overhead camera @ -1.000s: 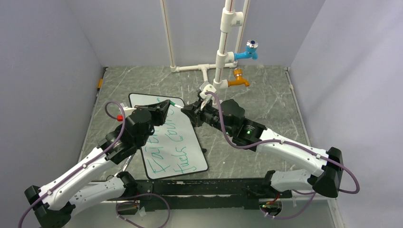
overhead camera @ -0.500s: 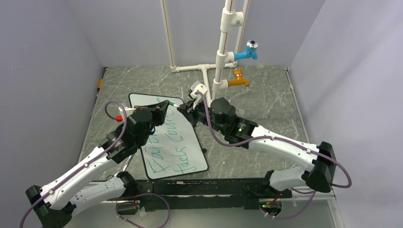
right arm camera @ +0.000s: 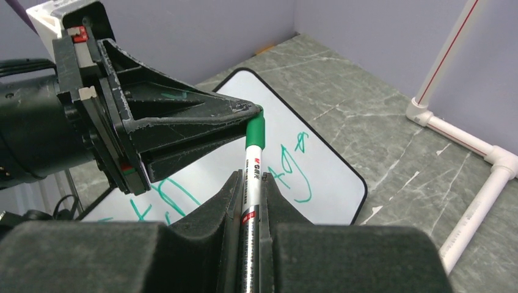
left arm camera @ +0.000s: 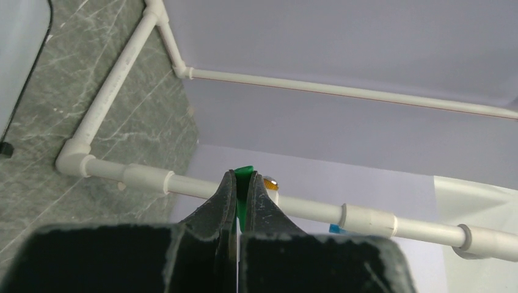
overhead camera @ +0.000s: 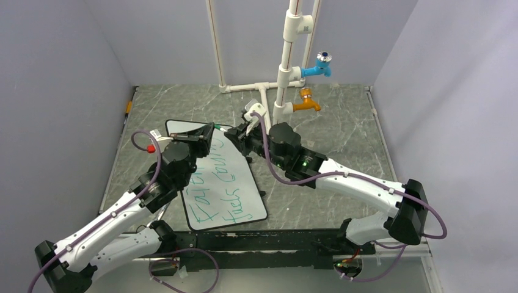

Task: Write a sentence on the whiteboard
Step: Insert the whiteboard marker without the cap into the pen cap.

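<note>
The whiteboard (overhead camera: 255,204) lies flat on the grey table, left of centre, with the sentence (overhead camera: 211,195) on it in green handwriting over two lines. Above its far end the two grippers meet tip to tip. My right gripper (overhead camera: 237,132) is shut on the silver barrel of a marker (right arm camera: 251,177). My left gripper (overhead camera: 211,129) is shut on the marker's green cap (right arm camera: 255,130), which sits on the barrel's end. In the left wrist view only the cap's green tip (left arm camera: 245,173) shows between the closed fingers. Part of the green writing (right arm camera: 293,165) shows under the marker.
A white PVC pipe frame (overhead camera: 287,61) stands at the back with a blue tap (overhead camera: 317,66) and an orange tap (overhead camera: 305,104), close behind the right wrist. Its floor pipes (right arm camera: 482,152) run along the back wall. Lilac-grey walls close in three sides.
My right arm has swung left and back, keeping the marker at the left gripper's tips. The left gripper has shifted slightly. Both grips stay shut.
</note>
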`<state>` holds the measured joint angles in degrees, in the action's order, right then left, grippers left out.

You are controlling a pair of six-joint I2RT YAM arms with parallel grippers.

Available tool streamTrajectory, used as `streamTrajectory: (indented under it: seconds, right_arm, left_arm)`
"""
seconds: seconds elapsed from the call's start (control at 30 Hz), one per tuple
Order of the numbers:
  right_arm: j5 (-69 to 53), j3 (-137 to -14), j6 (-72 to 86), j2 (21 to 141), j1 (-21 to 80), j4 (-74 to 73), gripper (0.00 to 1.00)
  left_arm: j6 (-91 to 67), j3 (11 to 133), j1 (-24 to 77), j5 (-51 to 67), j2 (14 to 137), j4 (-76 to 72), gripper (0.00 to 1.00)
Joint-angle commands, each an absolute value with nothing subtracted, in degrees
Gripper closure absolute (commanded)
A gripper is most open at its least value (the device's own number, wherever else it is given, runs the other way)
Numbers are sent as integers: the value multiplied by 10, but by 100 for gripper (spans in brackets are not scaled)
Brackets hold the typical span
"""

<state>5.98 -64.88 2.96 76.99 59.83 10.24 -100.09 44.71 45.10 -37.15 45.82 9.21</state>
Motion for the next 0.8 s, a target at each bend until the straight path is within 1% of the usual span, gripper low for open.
streamTrajectory:
  seconds: [0.0,0.2,0.43,0.77]
  right_arm:
    - [17,-685,76,799,595,151,100]
    - [-17,-686,132,807,575,190,100]
    - [-66,-711,153,836,562,210,100]
    - [-69,-757,26,859,574,155,100]
  left_arm:
    - [-961,460,478,-213,450,-37,100]
    - [-930,446,478,-200,438,-94,100]
    - [-897,444,477,-171,436,-146,100]
    - [-906,463,478,-113,470,-140,100]
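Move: Just beyond the left fingertips, by about 1 cm, sits the green cap they hold, already on the marker's end; the marker's middle lies some 2 cm back, 5 cm right and 2 cm lower. The right hand grips the marker, with the cap about 3 cm ahead, 4 cm left and 2 cm above. The whiteboard's middle is roughly 3 cm back, 2 cm right and 24 cm below the left hand; the upright white pipe stands about 8 cm ahead and 12 cm right of the right hand, reaching past its height. Lifting together, both hands carry the joined marker and cap up about 7 cm, away from the whiteboard, and drift some 2 cm left, slowing at the end. The left fingers tip upward about 15 degrees and the right ones about 10, each keeping its closed grip, left on the cap and right on the marker. ##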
